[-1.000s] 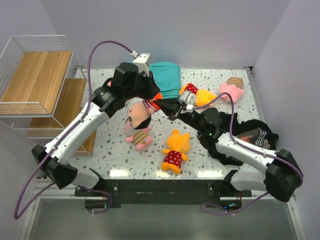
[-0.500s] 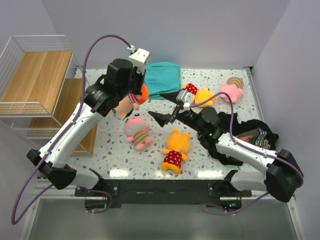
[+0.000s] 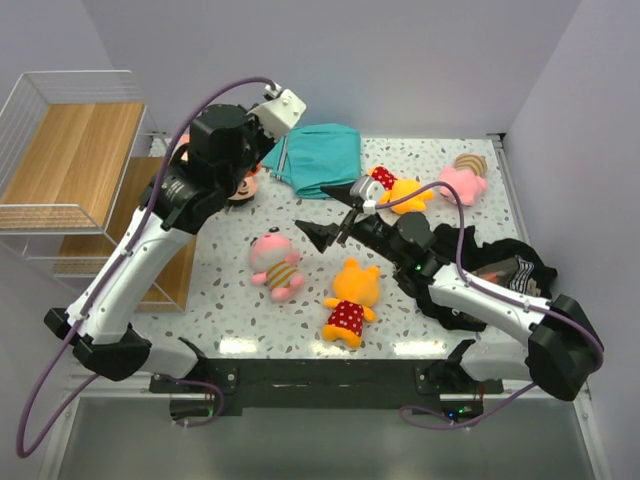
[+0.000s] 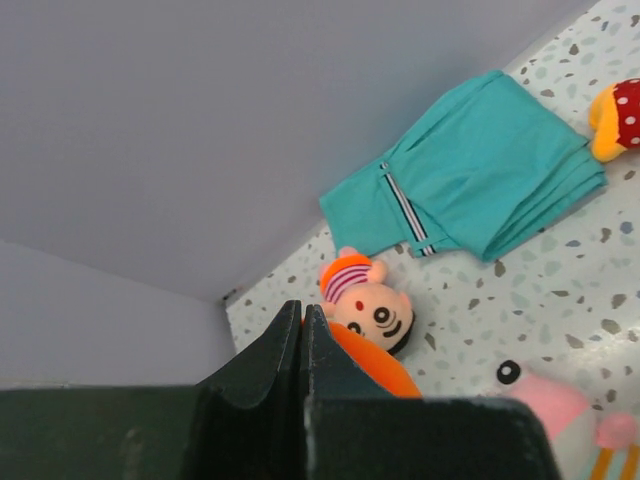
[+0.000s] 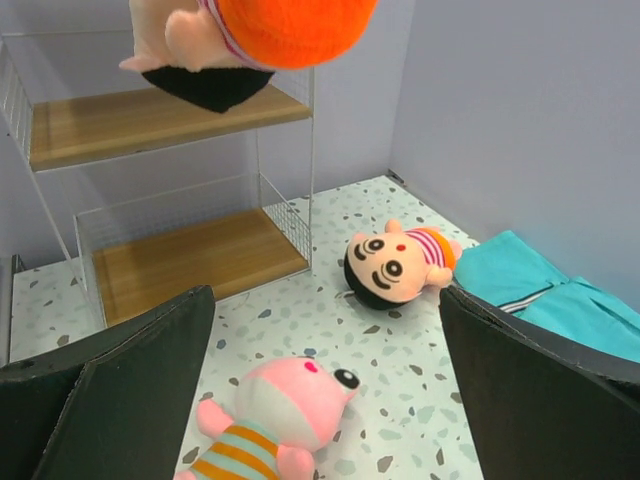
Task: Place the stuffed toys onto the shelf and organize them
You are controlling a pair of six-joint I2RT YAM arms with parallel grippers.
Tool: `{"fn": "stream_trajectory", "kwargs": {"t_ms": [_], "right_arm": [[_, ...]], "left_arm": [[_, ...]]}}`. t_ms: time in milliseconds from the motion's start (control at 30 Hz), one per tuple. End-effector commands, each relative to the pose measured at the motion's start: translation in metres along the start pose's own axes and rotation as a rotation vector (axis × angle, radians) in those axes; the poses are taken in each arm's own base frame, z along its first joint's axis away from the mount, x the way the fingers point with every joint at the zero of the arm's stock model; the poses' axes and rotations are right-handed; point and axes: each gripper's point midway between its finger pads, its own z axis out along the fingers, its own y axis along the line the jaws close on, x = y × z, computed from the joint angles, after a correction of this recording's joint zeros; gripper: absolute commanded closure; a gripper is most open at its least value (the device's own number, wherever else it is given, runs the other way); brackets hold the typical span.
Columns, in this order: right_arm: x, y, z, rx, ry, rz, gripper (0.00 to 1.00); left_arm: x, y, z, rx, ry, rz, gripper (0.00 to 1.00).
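Note:
My left gripper [image 4: 302,308] is shut on a peach stuffed toy by its orange part [image 4: 375,365]; the toy [image 5: 265,30] hangs head down in the air in front of the shelf [image 5: 170,120]. My right gripper [image 3: 325,212] stands wide open with nothing in it, over the table's middle. Ahead of it lie a pink stuffed toy in a striped shirt [image 5: 275,420] and a peach one with black hair [image 5: 395,265] beside the shelf's lower board. An orange toy in a red dotted dress [image 3: 350,300] lies near the front. The shelf [image 3: 80,150] stands at the left.
A folded teal cloth [image 3: 320,158] lies at the back. Behind the right gripper lie another orange toy [image 3: 398,192] and a pink toy [image 3: 462,180]. A black garment [image 3: 500,265] lies under the right arm. Walls close the back and right.
The right gripper opened and let go of the peach toy. The left gripper closed on it and carried it up and left toward the shelf.

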Motion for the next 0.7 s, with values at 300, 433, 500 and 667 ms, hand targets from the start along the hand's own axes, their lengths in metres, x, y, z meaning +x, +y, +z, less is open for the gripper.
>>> {"fn": "stream_trajectory", "kwargs": {"t_ms": [300, 433, 500, 667], "right_arm": [[-0.016, -0.006, 0.008, 0.027, -0.029, -0.003, 0.01], [-0.018, -0.004, 0.006, 0.017, -0.027, 0.0, 0.01], [-0.018, -0.004, 0.006, 0.017, -0.029, -0.002, 0.01], [-0.016, -0.004, 0.008, 0.013, -0.021, 0.001, 0.01]], "left_arm": [[-0.06, 0.09, -0.039, -0.272, -0.195, 0.352, 1.0], [-0.047, 0.135, -0.037, -0.349, -0.17, 0.349, 1.0], [-0.04, 0.146, -0.031, -0.373, -0.134, 0.409, 1.0], [-0.037, 0.172, -0.03, -0.415, -0.113, 0.479, 1.0]]}}
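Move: The left hand already holds the orange-shirted doll high over the table. Its goal, the middle of the shelf's top board, lies about 27 cm to its left, some 3 cm back and perhaps 5 cm lower. The smiling doll on the table is roughly 17 cm ahead, 8 cm left and 39 cm below; the pink striped toy is about 4 cm back, straight in line sideways and 39 cm below. From the empty right hand, that board lies some 40 cm left, 5 cm ahead and 5 cm up. Upward first, nearly straight for about 7 cm, then swinging left with a little forward, the left hand carries the orange-shirted doll towards the shelf's top board, some 10 cm left in all. Its wrist tips the fingers from slightly down to about level and rolls its left side up, roughly 30 degrees of turning altogether, while the closed fingers keep their hold on the doll. ##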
